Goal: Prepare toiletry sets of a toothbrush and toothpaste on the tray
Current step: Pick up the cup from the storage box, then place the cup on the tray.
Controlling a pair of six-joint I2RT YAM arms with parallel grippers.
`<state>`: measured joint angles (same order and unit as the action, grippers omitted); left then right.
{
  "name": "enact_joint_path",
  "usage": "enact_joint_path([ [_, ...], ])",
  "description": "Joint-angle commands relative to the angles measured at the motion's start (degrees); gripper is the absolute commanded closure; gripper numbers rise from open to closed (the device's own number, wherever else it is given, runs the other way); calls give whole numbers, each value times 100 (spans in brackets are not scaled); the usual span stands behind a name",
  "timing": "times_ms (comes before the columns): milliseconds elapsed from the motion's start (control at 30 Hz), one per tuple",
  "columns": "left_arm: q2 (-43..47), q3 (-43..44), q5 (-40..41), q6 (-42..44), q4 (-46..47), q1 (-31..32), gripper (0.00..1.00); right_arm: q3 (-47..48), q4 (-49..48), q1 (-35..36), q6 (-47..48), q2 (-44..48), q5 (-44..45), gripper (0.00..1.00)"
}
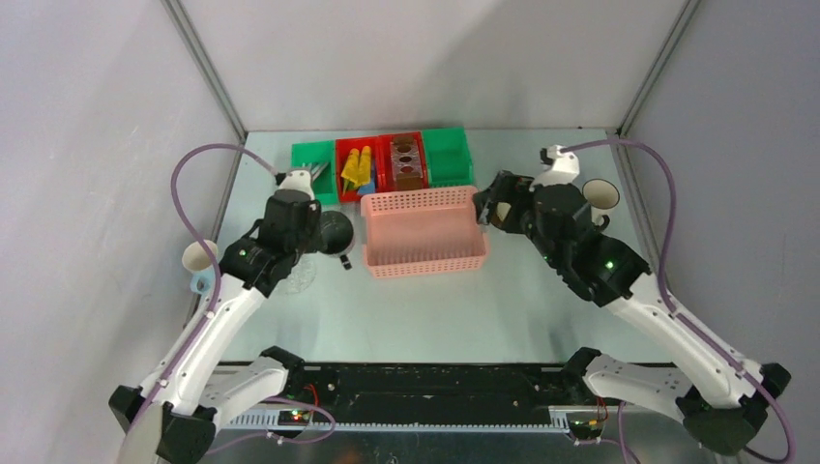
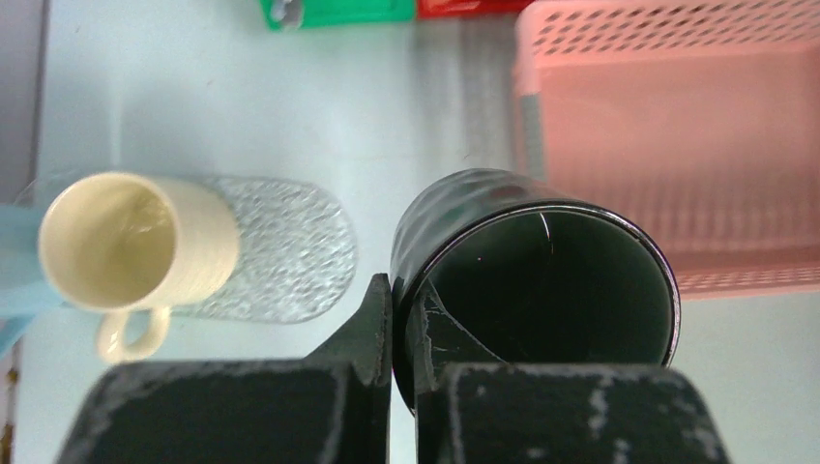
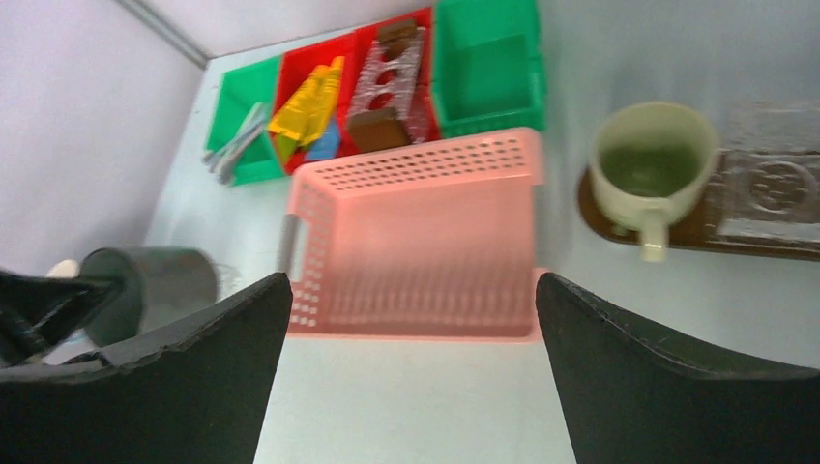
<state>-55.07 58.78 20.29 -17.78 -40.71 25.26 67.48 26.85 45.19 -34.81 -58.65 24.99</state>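
Observation:
My left gripper (image 2: 401,290) is shut on the rim of the dark mug (image 2: 532,271), one finger outside the wall and one inside. The mug is left of the pink basket (image 1: 424,230) in the top view (image 1: 336,232). A cream mug (image 2: 126,246) stands further left beside a clear patterned disc (image 2: 280,251). Another pale mug (image 3: 653,164) sits on the dark brown tray (image 3: 696,237) at the right, with a clear rectangular holder beside it. My right gripper (image 3: 411,319) is open and empty over the table, right of the basket. Yellow tubes (image 3: 309,97) and silvery brushes (image 3: 232,145) lie in the back bins.
A row of green and red bins (image 1: 387,159) lines the back edge. The pink basket is empty and sits mid-table between the two grippers. The cream mug at the left rests on something pale blue (image 2: 14,290). Grey walls close in the left and right sides.

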Motion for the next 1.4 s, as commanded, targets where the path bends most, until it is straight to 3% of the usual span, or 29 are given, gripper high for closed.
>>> enact_joint_path([
  [0, 255, -178, -369, 597, -275, -558, 100, -616, -335, -640, 723, 674, -532, 0],
  [200, 40, -517, -305, 896, -297, -1290, 100, -1515, -612, -1531, 1565, 1698, -1014, 1],
  [433, -370, -834, -297, 1108, 72, -1785, 100, -2074, -493, -2351, 2103, 2092, -1010, 1],
  [967, -1291, -1322, -1079, 1760, 1409, -3019, 97, -2516, -732, -2480, 2574, 2621, -771, 1],
  [1100, -1299, -1381, -1038, 1769, 1415, -3078, 88, -2546, -779, -2480, 2575, 2595, -765, 1],
  [1367, -1149, -1448, -913, 1897, 1252, -3078, 54, -2550, -817, -2480, 2565, 2535, -791, 1],
])
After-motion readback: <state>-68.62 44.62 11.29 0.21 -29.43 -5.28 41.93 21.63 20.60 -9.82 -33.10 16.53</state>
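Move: The dark cup is already pinched by its left wall in the left hand. Its spot, the free right end of the clear tray, lies about 10 cm left and 20 cm below, practically no farther out. The cream cup stands 22 cm left, 3 cm ahead, and the blue-handled cup some 11 cm beyond that; the empty pink basket is about 22 cm right and 10 cm ahead. From the right hand, that spot is roughly 43 cm left and 30 cm below. The dark cup is carried left and down onto the clear tray beside the cream cup, about 14 cm each way, the left hand tipping some 20 degrees further down. Once there, its fingers open to nearly half, one inside the cup and one outside. The right hand, empty and open, swings some 15 cm right and sinks about 7 cm, away from the left hand, rolling left side down, then waits. ##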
